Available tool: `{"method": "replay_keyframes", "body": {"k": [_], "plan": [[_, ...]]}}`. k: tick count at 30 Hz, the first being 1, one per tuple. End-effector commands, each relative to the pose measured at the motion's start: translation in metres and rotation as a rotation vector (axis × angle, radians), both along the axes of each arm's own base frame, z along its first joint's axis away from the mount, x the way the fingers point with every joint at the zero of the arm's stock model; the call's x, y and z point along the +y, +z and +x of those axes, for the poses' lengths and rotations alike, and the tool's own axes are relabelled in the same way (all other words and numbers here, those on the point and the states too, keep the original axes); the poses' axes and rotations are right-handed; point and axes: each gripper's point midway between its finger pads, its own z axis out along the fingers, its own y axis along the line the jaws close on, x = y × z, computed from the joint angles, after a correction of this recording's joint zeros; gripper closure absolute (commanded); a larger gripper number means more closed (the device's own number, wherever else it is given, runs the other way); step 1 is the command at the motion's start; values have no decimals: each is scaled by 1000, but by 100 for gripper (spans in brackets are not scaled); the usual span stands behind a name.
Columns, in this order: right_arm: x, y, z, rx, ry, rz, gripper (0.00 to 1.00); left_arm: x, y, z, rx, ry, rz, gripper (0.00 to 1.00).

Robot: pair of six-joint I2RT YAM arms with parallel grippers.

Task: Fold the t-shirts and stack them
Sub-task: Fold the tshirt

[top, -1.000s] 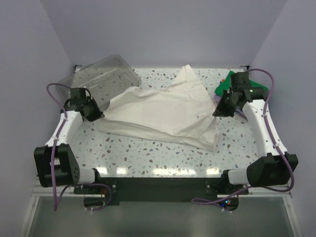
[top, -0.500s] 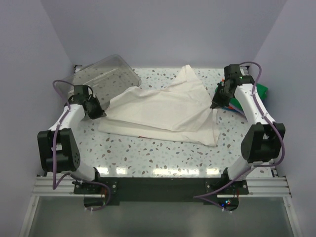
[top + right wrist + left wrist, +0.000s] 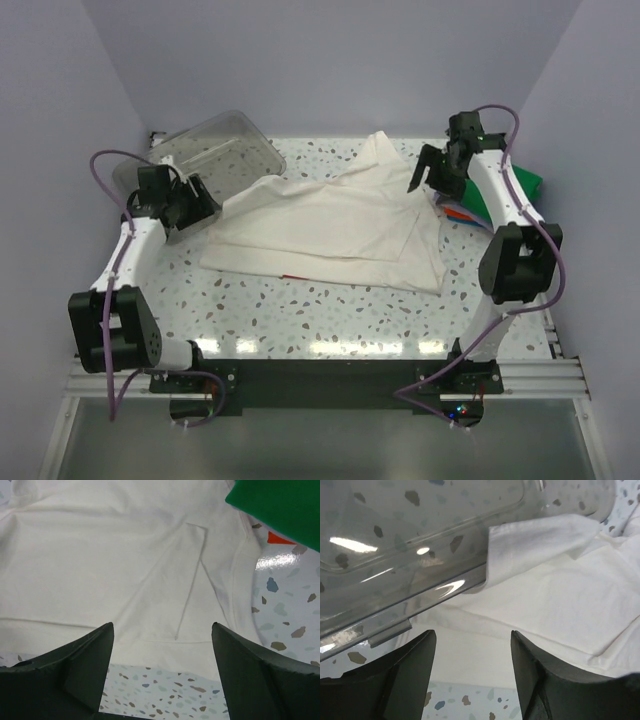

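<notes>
The cream-white t-shirt [image 3: 330, 225] lies spread and partly folded across the table's middle, one corner reaching the back edge. My left gripper [image 3: 203, 208] hovers open at the shirt's left edge next to the tub, nothing between its fingers. In the left wrist view the left gripper [image 3: 472, 635] frames the shirt's hem [image 3: 560, 595]. My right gripper [image 3: 428, 182] hangs open over the shirt's right edge. In the right wrist view the right gripper [image 3: 162, 626] stands above white cloth [image 3: 100, 565]. A folded green t-shirt [image 3: 527, 186] [image 3: 280, 505] lies at the far right with an orange one [image 3: 277, 538] under it.
A clear plastic tub [image 3: 205, 155] [image 3: 395, 540] stands tilted at the back left, its edge touching the white shirt. Purple walls close in three sides. Speckled tabletop [image 3: 330, 310] shows in front of the shirt.
Both grippers have gone from shut on the white shirt's edges to open and have let it go. The right arm swung toward the back; the shirt settled flatter.
</notes>
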Motion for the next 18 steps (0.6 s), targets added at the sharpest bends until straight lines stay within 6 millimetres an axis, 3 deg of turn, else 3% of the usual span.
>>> {"method": "replay_keyframes", "body": {"k": [1, 2, 4, 5, 7, 8, 10, 11, 13, 18], "plan": [[-3, 46, -6, -120, 45, -14, 18, -1, 55, 14, -216, 1, 23, 34], [-4, 37, -17, -97, 44, -14, 18, -6, 61, 11, -243, -5, 20, 33], [2, 47, -35, -130, 42, 21, 19, -16, 51, 7, -251, -21, -1, 34], [6, 28, -47, -98, 44, 42, 20, -28, 41, 2, -230, -43, -25, 35], [15, 27, -64, -114, 53, 98, 21, -40, 32, 1, -212, -69, -59, 37], [17, 5, -76, -74, 47, 106, 21, -51, 20, -2, -181, -86, -79, 38], [20, -9, -89, -44, 41, 126, 22, -60, 15, 0, -191, -99, -96, 38], [21, -24, -99, -4, 38, 132, 22, -75, 5, -5, -170, -135, -110, 38], [23, -34, -106, 18, 30, 140, 23, -84, -1, -5, -166, -155, -132, 38], [21, -66, -126, 115, 12, 137, 23, -95, -41, -20, -78, -170, -201, 37]]}}
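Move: About 9 cm back and 10 cm to the right of the left hand, some 10 cm lower, is the part of the t-shirt's near edge it heads for; the red patch on that edge is 18 cm right and 10 cm back, the plastic bin's middle about 14 cm ahead, 1 cm left. From the right hand the near right corner is some 18 cm back, 3 cm right and 13 cm down, the green stack 5 cm ahead and 17 cm right. Swinging back towards the near edge of the t-shirt, the right hand travels about 13 cm, rising slightly first and then sinking well below its start while tipping a little more downward. The left hand hops up some 5 cm, then sweeps about 8 cm right and down, drifting back and turning slightly clockwise, towards the same edge. Both grippers stay open. ##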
